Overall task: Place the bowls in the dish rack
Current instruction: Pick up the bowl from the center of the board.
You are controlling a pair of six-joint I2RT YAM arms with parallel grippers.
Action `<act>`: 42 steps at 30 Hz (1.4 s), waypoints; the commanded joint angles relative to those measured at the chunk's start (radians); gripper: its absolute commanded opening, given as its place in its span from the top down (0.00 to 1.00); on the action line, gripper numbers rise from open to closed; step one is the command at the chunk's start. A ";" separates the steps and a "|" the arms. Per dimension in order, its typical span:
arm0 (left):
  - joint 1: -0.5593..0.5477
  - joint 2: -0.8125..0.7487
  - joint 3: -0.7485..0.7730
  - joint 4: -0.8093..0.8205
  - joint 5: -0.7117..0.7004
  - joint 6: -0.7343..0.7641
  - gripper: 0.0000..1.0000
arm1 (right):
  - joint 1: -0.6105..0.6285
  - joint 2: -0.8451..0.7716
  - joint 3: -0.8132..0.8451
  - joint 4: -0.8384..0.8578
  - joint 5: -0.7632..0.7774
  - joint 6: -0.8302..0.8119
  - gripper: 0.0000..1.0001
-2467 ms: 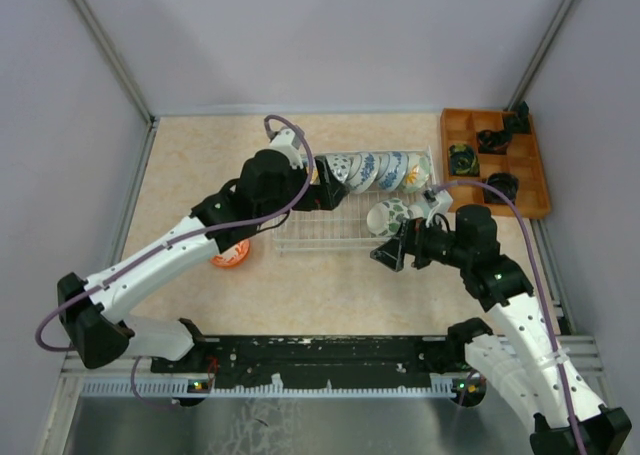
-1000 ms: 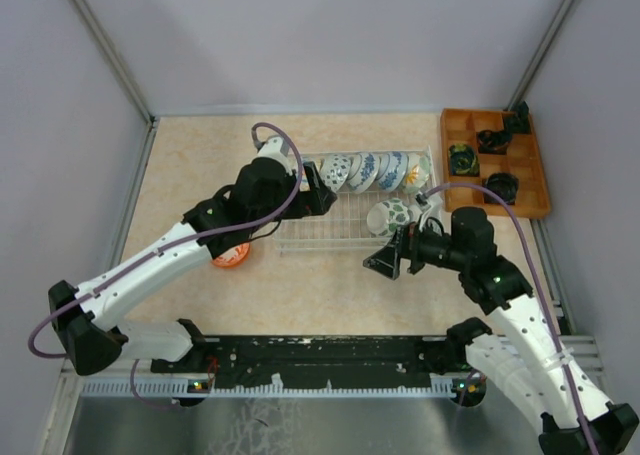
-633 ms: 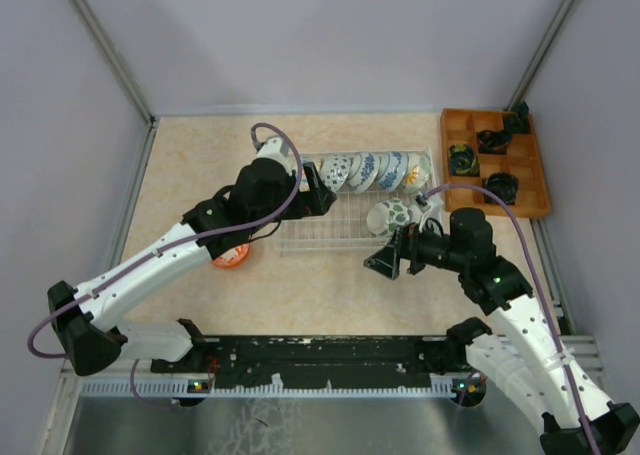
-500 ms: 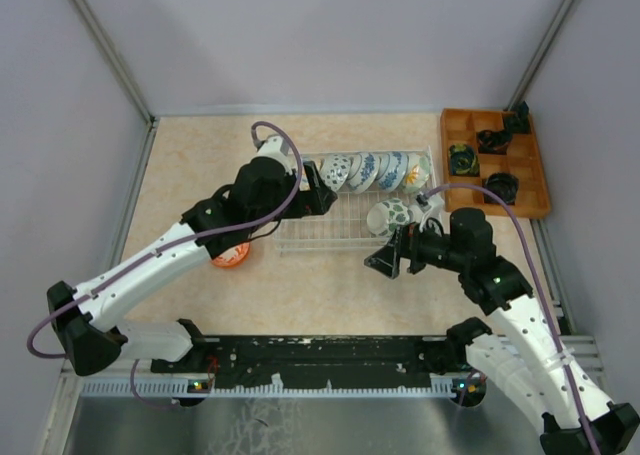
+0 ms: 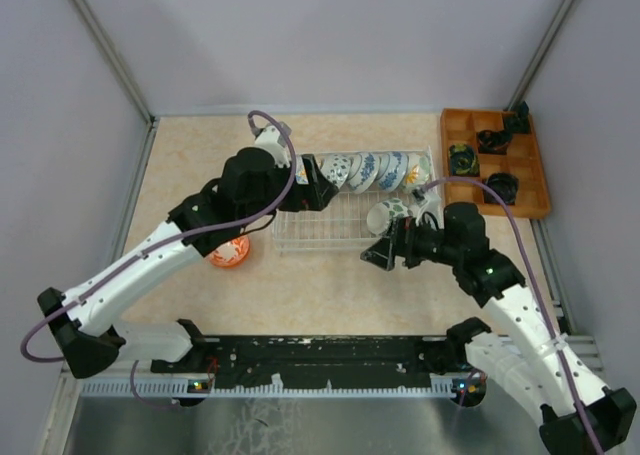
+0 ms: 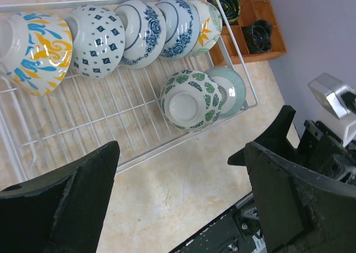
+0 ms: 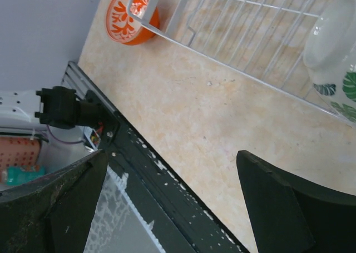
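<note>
The dish rack (image 5: 320, 230) (image 6: 83, 125) holds a row of patterned bowls (image 5: 375, 171) on edge along its far side, from a yellow-and-blue one (image 6: 39, 44) to an orange-flowered one (image 6: 207, 22). A green-leaf bowl (image 5: 388, 215) (image 6: 192, 100) (image 7: 336, 58) and a pale green bowl (image 6: 231, 89) lean at the rack's near right corner. An orange bowl (image 5: 228, 253) (image 7: 130, 14) sits on the table outside the rack's left end. My left gripper (image 5: 312, 188) (image 6: 181, 203) hovers open over the rack. My right gripper (image 5: 383, 250) (image 7: 172, 203) hangs open and empty just in front of the green-leaf bowl.
An orange wooden compartment tray (image 5: 495, 160) (image 6: 250, 19) with black items stands at the back right, beside the rack. The black base rail (image 5: 320, 355) (image 7: 139, 147) runs along the near table edge. Grey walls close the sides and back.
Both arms have shifted slightly: the left wrist drew back to the left over the rack, and the right gripper edged left near the rack's near right corner. Both stayed open.
</note>
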 commanded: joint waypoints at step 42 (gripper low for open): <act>0.012 -0.775 -0.014 -0.289 0.013 0.048 0.00 | 0.812 1.549 1.316 0.134 0.600 -0.202 0.52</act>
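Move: The orange bowl lies far across to the right gripper's left, about 38 cm, some 8 cm farther out and 15 cm below. The green-leaf bowl in the rack stands about 15 cm straight ahead of the right gripper, and the dish rack's middle roughly 20 cm ahead and 7 cm left, both lower. From the left gripper, the orange bowl is about 20 cm left, roughly level fore and aft, and 28 cm below. Swing the right gripper about 37 cm left to the orange bowl, rising slightly at first, then sinking to end 8 cm lower. Turn it some 20 degrees counter-clockwise, tip the fingers steeper, and close them halfway, empty. Meanwhile pull the open left gripper left, back and up off the rack, tilting its fingers up, then hold it clear. ##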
